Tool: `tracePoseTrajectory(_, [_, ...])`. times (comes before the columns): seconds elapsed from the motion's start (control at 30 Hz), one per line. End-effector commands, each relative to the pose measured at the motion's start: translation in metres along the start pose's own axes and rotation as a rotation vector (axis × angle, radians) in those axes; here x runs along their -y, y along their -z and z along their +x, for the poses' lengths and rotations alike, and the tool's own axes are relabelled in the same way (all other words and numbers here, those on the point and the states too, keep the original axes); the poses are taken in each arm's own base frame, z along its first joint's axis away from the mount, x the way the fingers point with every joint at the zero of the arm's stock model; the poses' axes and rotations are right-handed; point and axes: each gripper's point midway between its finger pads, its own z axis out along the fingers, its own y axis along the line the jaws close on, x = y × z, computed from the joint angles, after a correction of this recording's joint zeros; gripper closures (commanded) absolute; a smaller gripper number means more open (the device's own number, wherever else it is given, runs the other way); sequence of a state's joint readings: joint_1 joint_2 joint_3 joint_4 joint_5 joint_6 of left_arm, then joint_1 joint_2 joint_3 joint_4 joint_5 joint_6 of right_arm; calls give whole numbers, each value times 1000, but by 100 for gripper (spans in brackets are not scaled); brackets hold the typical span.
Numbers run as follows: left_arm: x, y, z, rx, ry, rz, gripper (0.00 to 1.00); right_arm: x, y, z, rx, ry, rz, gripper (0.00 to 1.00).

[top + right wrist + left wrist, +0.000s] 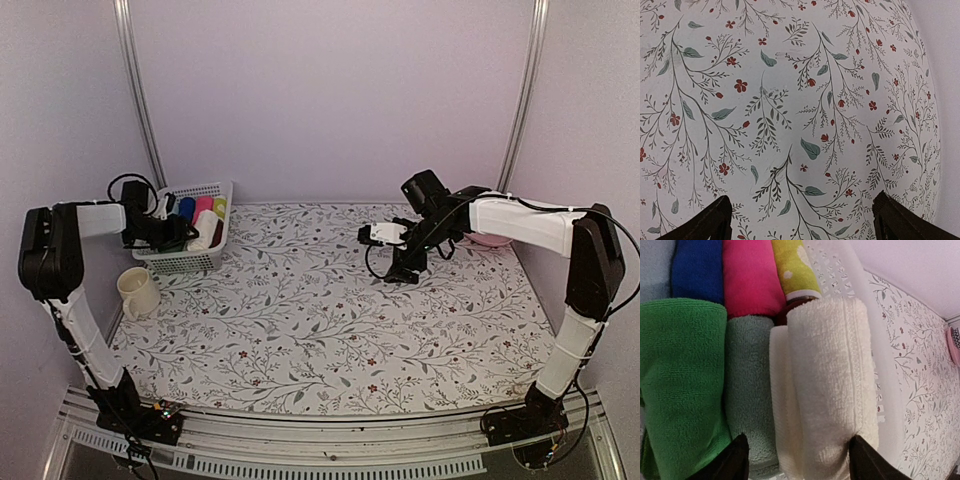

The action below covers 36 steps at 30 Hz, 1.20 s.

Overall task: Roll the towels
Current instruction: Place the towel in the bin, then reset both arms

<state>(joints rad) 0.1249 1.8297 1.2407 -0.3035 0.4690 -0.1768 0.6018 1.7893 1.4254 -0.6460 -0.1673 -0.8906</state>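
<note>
The towels are all rolled and stand side by side in the white basket (190, 262). The bright green roll (680, 380) is on the left and the cream-white roll (830, 380) on the right, with a grey-green roll (747, 400) between them. My left gripper (797, 460) hangs over the basket with its jaws apart. One fingertip (735, 460) is over the grey-green roll and the other (862, 460) is at the cream roll's right edge. My right gripper (800, 220) hovers open above the bare flowered cloth (790, 100), with nothing between its fingers.
Blue (697, 270), pink (750, 275) and yellow (792, 267) rolls fill the basket's far row. A cream mug (137, 292) stands in front of the basket at the left edge. A pink dish (487, 240) lies at the back right, behind the right arm.
</note>
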Motion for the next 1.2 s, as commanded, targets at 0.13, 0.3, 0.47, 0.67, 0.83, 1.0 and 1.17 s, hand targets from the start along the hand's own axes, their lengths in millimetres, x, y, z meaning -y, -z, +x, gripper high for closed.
tracePoseTrajectory(0.13, [0, 23, -24, 88, -23, -55, 22, -7, -9, 2, -9, -1, -23, 1])
tracePoseTrajectory(0.3, [0, 31, -31, 115, -29, -74, 16, -7, -9, 2, -11, -2, -23, 1])
tracePoseTrajectory(0.47, [13, 54, -50, 189, -51, -85, 3, 2, -7, 1, -13, -13, 15, 1])
tracePoseTrajectory(0.67, [54, 93, -57, 256, -156, -167, 3, 60, 24, 4, 77, -217, 141, 1])
tracePoseTrajectory(0.83, [87, 120, -42, 298, -282, -269, 3, 116, 89, 29, 230, -488, 213, 1])
tracePoseTrajectory(1.0, [117, 133, -3, 324, -380, -273, 3, 128, 137, 57, 286, -636, 306, 1])
tracePoseTrajectory(1.17, [127, 134, 46, 281, -440, -220, 3, 127, 184, 72, 324, -716, 458, 1])
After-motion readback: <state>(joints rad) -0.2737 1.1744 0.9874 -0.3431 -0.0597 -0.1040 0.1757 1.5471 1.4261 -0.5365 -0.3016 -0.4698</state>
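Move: The cream towel lies rolled in the bin, its middle about 4 cm ahead of the left hand, 4 cm right and 2 cm below. The green towel is some 3 cm ahead and 4 cm left, the grey-green roll 4 cm ahead, 1 cm right and 5 cm down, the mug 11 cm back and 11 cm left. From the right hand the cream towel is roughly 14 cm ahead and 46 cm left, the pink plate 16 cm ahead and 20 cm right. The cream towel is left in the bin as the left fingers, already well apart, open fully and come free of its near end. The left hand eases up, then lifts quickly to about 15 cm above its start and swings back and right, fingers tilting up towards level. Meanwhile the empty, open right hand sweeps right, up and forward towards the pink plate, turning clockwise. ##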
